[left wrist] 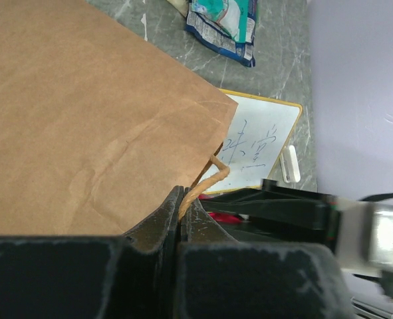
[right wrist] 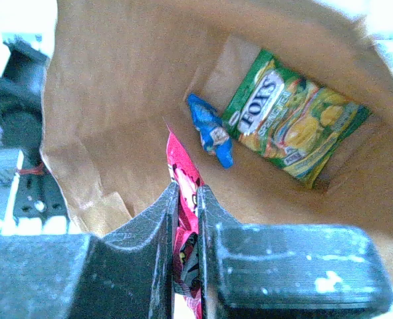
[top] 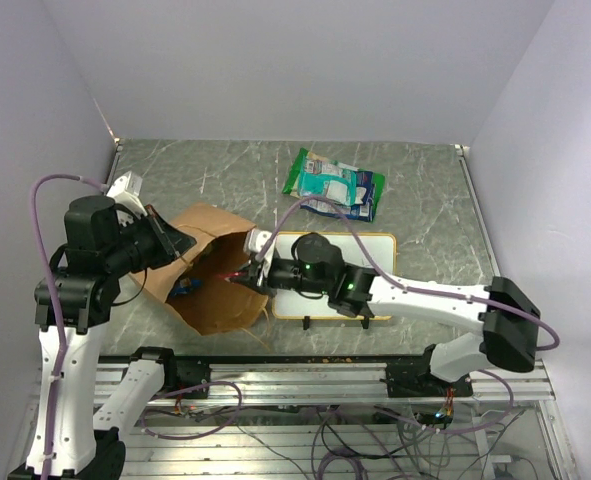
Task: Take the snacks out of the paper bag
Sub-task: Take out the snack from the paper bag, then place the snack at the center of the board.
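Note:
The brown paper bag (top: 210, 265) lies on its side with its mouth facing my right arm. My left gripper (left wrist: 181, 199) is shut on the bag's twisted string handle (left wrist: 206, 186) at the mouth's rim. My right gripper (right wrist: 186, 196) is at the bag's mouth, shut on a pink-red packet (right wrist: 183, 169) that stands edge-up between its fingers. Deeper inside the bag lie a green packet (right wrist: 292, 123) and a small blue wrapper (right wrist: 209, 129). Other snacks (top: 335, 183), green-white and dark blue packets, lie on the table beyond the bag.
A yellow-framed whiteboard (top: 375, 250) lies right of the bag, partly under my right arm, with a white eraser (left wrist: 289, 163) beside it. A white mount (top: 127, 187) sits on my left arm. Walls close in on the left, back and right.

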You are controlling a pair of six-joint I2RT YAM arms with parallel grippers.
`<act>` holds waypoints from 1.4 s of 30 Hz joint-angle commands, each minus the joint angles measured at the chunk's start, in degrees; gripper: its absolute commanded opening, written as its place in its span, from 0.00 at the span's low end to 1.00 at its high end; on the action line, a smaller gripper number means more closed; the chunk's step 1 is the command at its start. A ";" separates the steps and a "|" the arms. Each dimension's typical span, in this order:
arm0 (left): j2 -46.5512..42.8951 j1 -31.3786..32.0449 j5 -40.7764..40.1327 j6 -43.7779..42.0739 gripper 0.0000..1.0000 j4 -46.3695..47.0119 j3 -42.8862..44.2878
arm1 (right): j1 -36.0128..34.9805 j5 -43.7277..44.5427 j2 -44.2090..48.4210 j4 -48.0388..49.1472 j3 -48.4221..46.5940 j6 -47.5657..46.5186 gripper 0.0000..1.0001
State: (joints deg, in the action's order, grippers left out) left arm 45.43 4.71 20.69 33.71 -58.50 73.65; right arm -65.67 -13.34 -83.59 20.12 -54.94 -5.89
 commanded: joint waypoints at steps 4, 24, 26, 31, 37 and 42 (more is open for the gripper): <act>1.15 -0.49 -1.51 -0.33 0.07 1.75 -0.79 | 0.72 13.43 7.78 -12.83 -9.76 10.29 0.00; 3.64 -0.49 -3.40 -4.18 0.07 0.03 -0.28 | 28.40 52.50 -9.75 -18.50 -22.44 5.48 0.00; 3.97 -0.49 -2.63 -4.28 0.07 0.15 -0.03 | 30.71 53.15 -13.86 -18.62 -24.61 7.53 0.00; 5.46 -0.49 -2.16 -5.55 0.07 -0.80 1.71 | 32.96 56.42 -23.82 -16.97 -29.34 8.13 0.00; 5.83 -0.49 -1.52 -6.01 0.07 -1.90 2.42 | 35.23 55.64 -31.02 -10.92 -30.15 6.04 0.00; 4.97 -0.49 -1.46 -5.15 0.07 -2.31 1.91 | 35.97 52.56 -35.41 -2.90 -29.11 -0.51 0.00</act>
State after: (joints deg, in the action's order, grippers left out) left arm 51.53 4.71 18.09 28.88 -60.07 74.22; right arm -30.59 39.99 -116.36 8.03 -84.07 -0.95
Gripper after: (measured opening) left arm 0.077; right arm 0.119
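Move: The right hand, at the paper bag's mouth with the red snack pinched, is bound for the pile of snack packs, about 36 cm ahead, 23 cm to its right and 22 cm below. The whiteboard lies some 26 cm nearer than the pile, about 10 cm ahead and 23 cm right of the hand; the bag's middle is roughly 10 cm left, 3 cm ahead and 10 cm lower. From the left hand the pile is about 32 cm ahead, 34 cm right and 31 cm below. Keeping the red snack pinched, the right hand lifts away from the bag's mouth by some 13 cm, then sweeps forward and right, swinging about 90 degrees clockwise until its fingers point forward, and sinks over the pile of packs, some 37 cm farther out than it began, without opening. The left hand stays shut on the bag's twisted paper handle and eases a few centimetres down and forward, tipping slightly. ##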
